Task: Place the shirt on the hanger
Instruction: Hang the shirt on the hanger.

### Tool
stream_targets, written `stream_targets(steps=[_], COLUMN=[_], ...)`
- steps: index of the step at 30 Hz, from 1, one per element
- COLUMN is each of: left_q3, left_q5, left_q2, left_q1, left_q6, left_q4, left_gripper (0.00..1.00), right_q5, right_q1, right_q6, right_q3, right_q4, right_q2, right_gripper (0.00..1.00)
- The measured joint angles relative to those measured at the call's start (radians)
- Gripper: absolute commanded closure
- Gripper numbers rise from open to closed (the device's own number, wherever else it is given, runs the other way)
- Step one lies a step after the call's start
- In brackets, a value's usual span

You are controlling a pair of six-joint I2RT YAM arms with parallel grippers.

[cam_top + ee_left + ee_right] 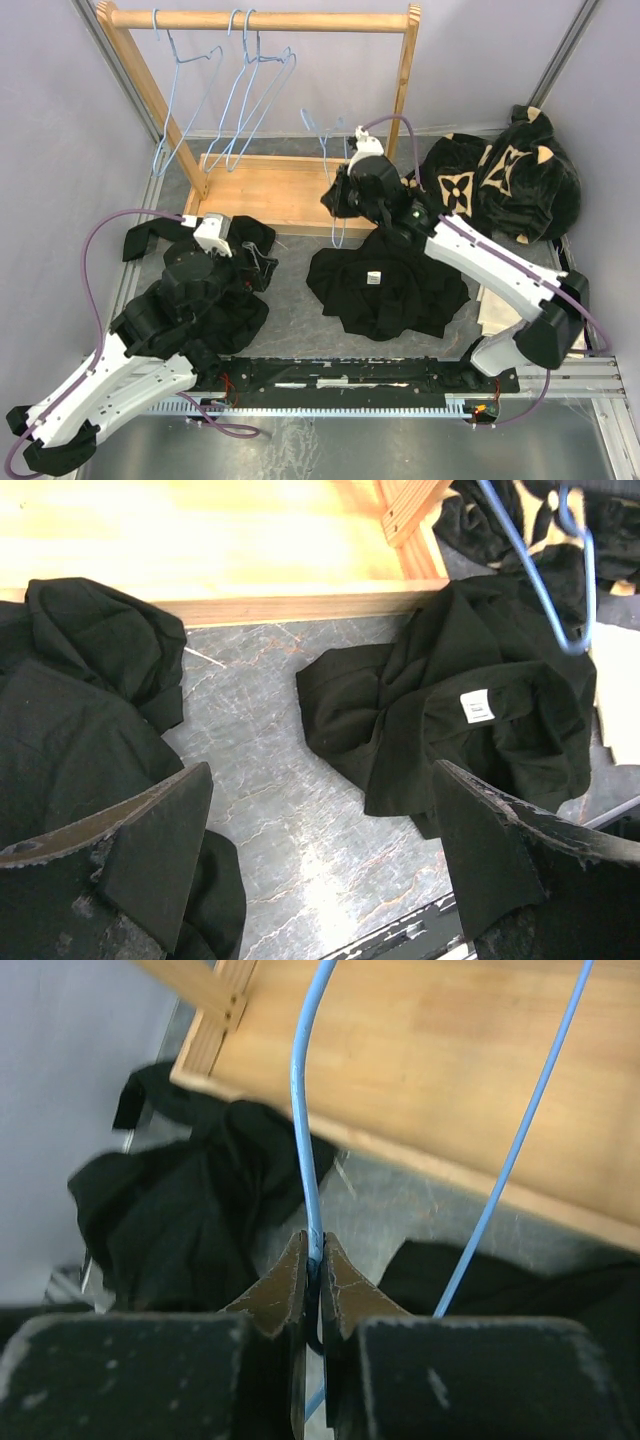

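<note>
The black shirt (pixel 385 285) lies crumpled in the middle of the table, its white collar tag (pixel 372 278) facing up; the left wrist view has it (pixel 450 720) ahead and to the right. My right gripper (pixel 315 1250) is shut on the thin light-blue wire of a hanger (pixel 300 1090), holding it off the table just behind the shirt, by the rack's base (pixel 270 190). The hanger's (pixel 570 580) bent wire hangs above the shirt. My left gripper (pixel 320 870) stands wide open over bare table left of the shirt, holding nothing.
A second black garment (pixel 200 300) lies under the left arm. A black plush garment with tan flowers (pixel 510 175) sits at the back right. The wooden rack (pixel 260 20) holds several blue hangers (pixel 240 90). Pale cloth (pixel 500 305) lies by the right arm.
</note>
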Motion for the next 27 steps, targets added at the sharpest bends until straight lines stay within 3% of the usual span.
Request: stream_targets(steps=[16, 27], left_q3=[0.006, 0.013], left_q5=[0.125, 0.233], left_q2=[0.034, 0.087], left_q1=[0.0, 0.0], left_q6=[-0.002, -0.083], left_q4=[0.157, 0.392], left_gripper=[0.07, 0.07], right_q5=[-0.328, -0.312], right_q1=[0.064, 0.11], right_q6=[-0.106, -0.026], right_q3=[-0.466, -0.663], right_q4=[0.13, 0.245], right_q2=[-0.466, -0.626], right_gripper=[0.99, 1.0])
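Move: About 17 cm ahead of the open left hand and 14 cm to its right, a few centimetres higher, is the middle of the blue hanger, already off the rail in the right fingers. From the right hand, the black shirt with the white label lies roughly 9 cm back, 12 cm right and 27 cm down; the rack base is some 13 cm ahead, 14 cm left and 26 cm below. The other black cloth lies about 4 cm ahead of the left hand, 13 cm left and 22 cm below. Drawing the held hanger back from the rack, the right hand travels about 16 cm towards the robot with a slight drift right, swinging some 25 degrees counter-clockwise and keeping its pinch, then eases to a stop. The left hand, still wide open, climbs and shifts right about 7 cm each way towards the hanger, rolling its left side down and turning a little clockwise. ##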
